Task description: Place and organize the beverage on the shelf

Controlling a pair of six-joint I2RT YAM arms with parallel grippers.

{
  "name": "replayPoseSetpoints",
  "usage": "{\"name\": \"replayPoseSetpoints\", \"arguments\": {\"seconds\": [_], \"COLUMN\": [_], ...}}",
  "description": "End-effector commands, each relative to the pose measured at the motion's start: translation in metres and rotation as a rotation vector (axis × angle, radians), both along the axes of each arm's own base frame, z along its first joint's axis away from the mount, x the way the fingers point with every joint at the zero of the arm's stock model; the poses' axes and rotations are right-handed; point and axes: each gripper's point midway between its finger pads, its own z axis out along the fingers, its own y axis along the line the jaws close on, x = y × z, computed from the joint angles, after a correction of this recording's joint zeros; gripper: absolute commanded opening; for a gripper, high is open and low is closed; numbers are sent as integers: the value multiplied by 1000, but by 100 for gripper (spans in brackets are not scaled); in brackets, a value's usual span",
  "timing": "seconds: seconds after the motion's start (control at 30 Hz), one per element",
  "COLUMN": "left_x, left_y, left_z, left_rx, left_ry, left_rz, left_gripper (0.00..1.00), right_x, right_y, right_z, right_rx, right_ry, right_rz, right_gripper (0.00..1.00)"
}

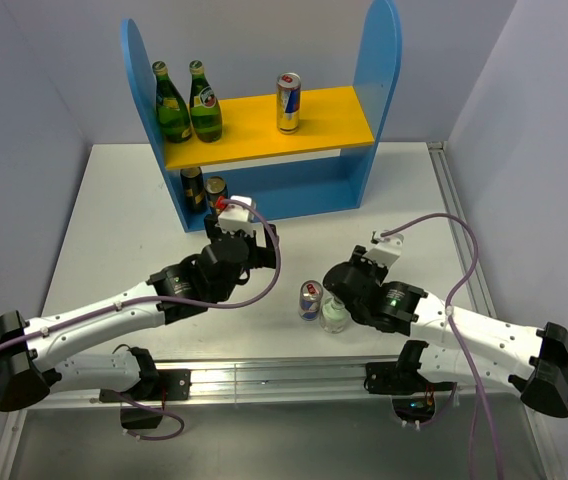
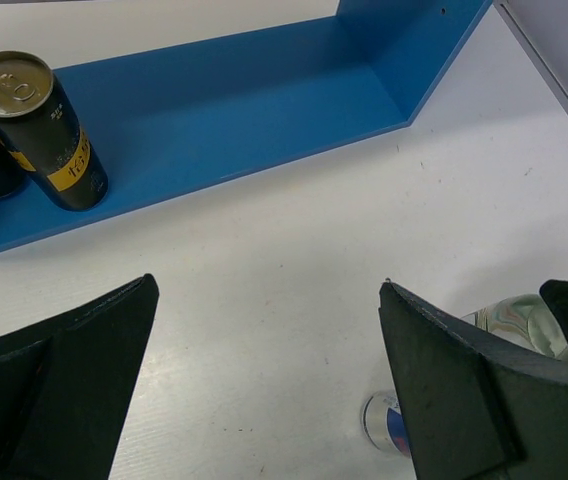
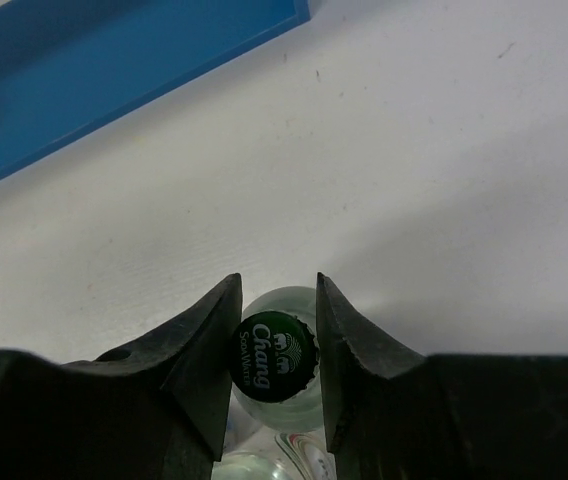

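Observation:
The shelf point(image 1: 314, 115) stands at the back of the table. Its yellow upper board carries two green bottles point(image 1: 189, 103) and a blue-and-silver can point(image 1: 288, 102). Two dark black-gold cans point(image 1: 204, 189) point(image 2: 54, 130) stand on its blue lower level point(image 2: 244, 100). A second blue-and-silver can point(image 1: 310, 300) point(image 2: 384, 425) stands on the table mid-front. Beside it is a short clear bottle point(image 1: 335, 318) point(image 3: 274, 357) with a dark cap; my right gripper point(image 1: 338, 302) point(image 3: 276, 280) is shut on that cap from the side. My left gripper point(image 1: 239, 232) point(image 2: 264, 285) hangs open before the shelf's lower level, holding nothing.
White table point(image 1: 404, 200) with a raised rail along its right edge point(image 1: 461, 230). Grey walls close in the sides and back. The shelf's tall blue side panels point(image 1: 379, 60) stand at both ends. A purple cable point(image 1: 434, 222) loops over the right arm.

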Motion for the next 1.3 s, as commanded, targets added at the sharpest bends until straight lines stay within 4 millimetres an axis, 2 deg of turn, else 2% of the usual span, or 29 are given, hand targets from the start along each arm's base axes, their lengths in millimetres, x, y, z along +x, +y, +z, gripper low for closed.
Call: {"name": "replayPoseSetpoints", "arguments": {"seconds": [0.0, 0.07, 0.1, 0.3, 0.47, 0.5, 0.57, 0.6, 0.67, 0.7, 0.77, 0.8, 0.87, 0.9, 0.97, 1.0, 1.07, 1.1, 1.13, 1.17, 1.2, 1.27], "left_x": [-1, -1, -1, -1, -2, -2, -2, -2, -3, -3, -3, -4, -3, -4, -3, -4, -4, -4, -4, -4, -4, -4], "left_y": [1, 2, 2, 5, 7, 8, 9, 10, 11, 13, 15, 15, 17, 17, 18, 18, 19, 19, 19, 20, 21, 20], "left_z": [13, 11, 10, 8, 6, 5, 3, 3, 3, 3, 5, 3, 3, 2, 2, 2, 1, 1, 1, 2, 1, 2], "left_rx": [-63, -60, -60, -58, -54, -53, -45, -45, -46, -45, -49, -45, -44, -43, -42, -43, -46, -43, -47, -48, -47, -50], "left_ry": [-24, -22, -21, -23, -26, -26, -24, -24, -26, -27, -33, -32, -32, -32, -31, -32, -31, -31, -32, -32, -33, -32], "left_rz": [15, 17, 17, 23, 28, 29, 30, 32, 35, 34, 39, 38, 42, 44, 47, 45, 46, 47, 47, 47, 50, 49], "left_gripper": [99, 99, 99, 99, 99, 99, 99, 99, 99, 99, 99, 99, 99, 99, 99, 99, 99, 99, 99, 99, 99, 99], "right_x": [3, 4, 5, 19, 40, 45, 58, 63, 78, 83, 99, 105, 119, 127, 141, 149, 163, 171, 180, 186, 194, 209], "right_y": [2, 2, 1, 8, 18, 20, 23, 24, 28, 29, 29, 30, 34, 30, 33, 28, 30, 32, 29, 30, 32, 30], "right_z": [-11, -10, -11, 4, 35, 36, 52, 52, 66, 63, 76, 74, 85, 82, 95, 91, 105, 99, 108, 110, 104, 111], "right_rx": [20, 21, 12, -1, 13, -5, 21, -7, 16, -12, 3, -21, 1, -13, 4, -14, -7, -23, -15, -9, -30, -18], "right_ry": [14, 14, 16, -11, -70, -65, -96, -92, -121, -110, -134, -124, -147, -138, -161, -151, -175, -159, -176, -186, -173, -193], "right_rz": [-10, -9, -11, -7, -13, -7, -22, -17, -25, -22, -42, -40, -41, -55, -56, -70, -78, -71, -85, -89, -83, -104], "right_gripper": [10, 1, 0, 0, 0, 0, 0, 0, 0, 0, 0, 0, 0, 0, 0, 0, 0, 0, 0, 0, 0, 0]}}
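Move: The right gripper already has the far Chang bottle between its fingers; the right end of the lower shelf lies about 24 cm ahead of it, 2 cm left and some 6 cm below. The second Chang bottle stands roughly 6 cm back and 4 cm left of the hand, the Red Bull can 4 cm back and 9 cm left. From the left hand that shelf end is about 19 cm ahead, 24 cm right and 17 cm down. Keep the right fingers shut on the Chang bottle and carry it forward about 17 cm towards the right end of the lower shelf, easing off slowly, then speeding up. Let it rise some 4 or 5 cm on the way, mostly in the second half, away from the second bottle and the can, and roll the hand's left side down slightly. ##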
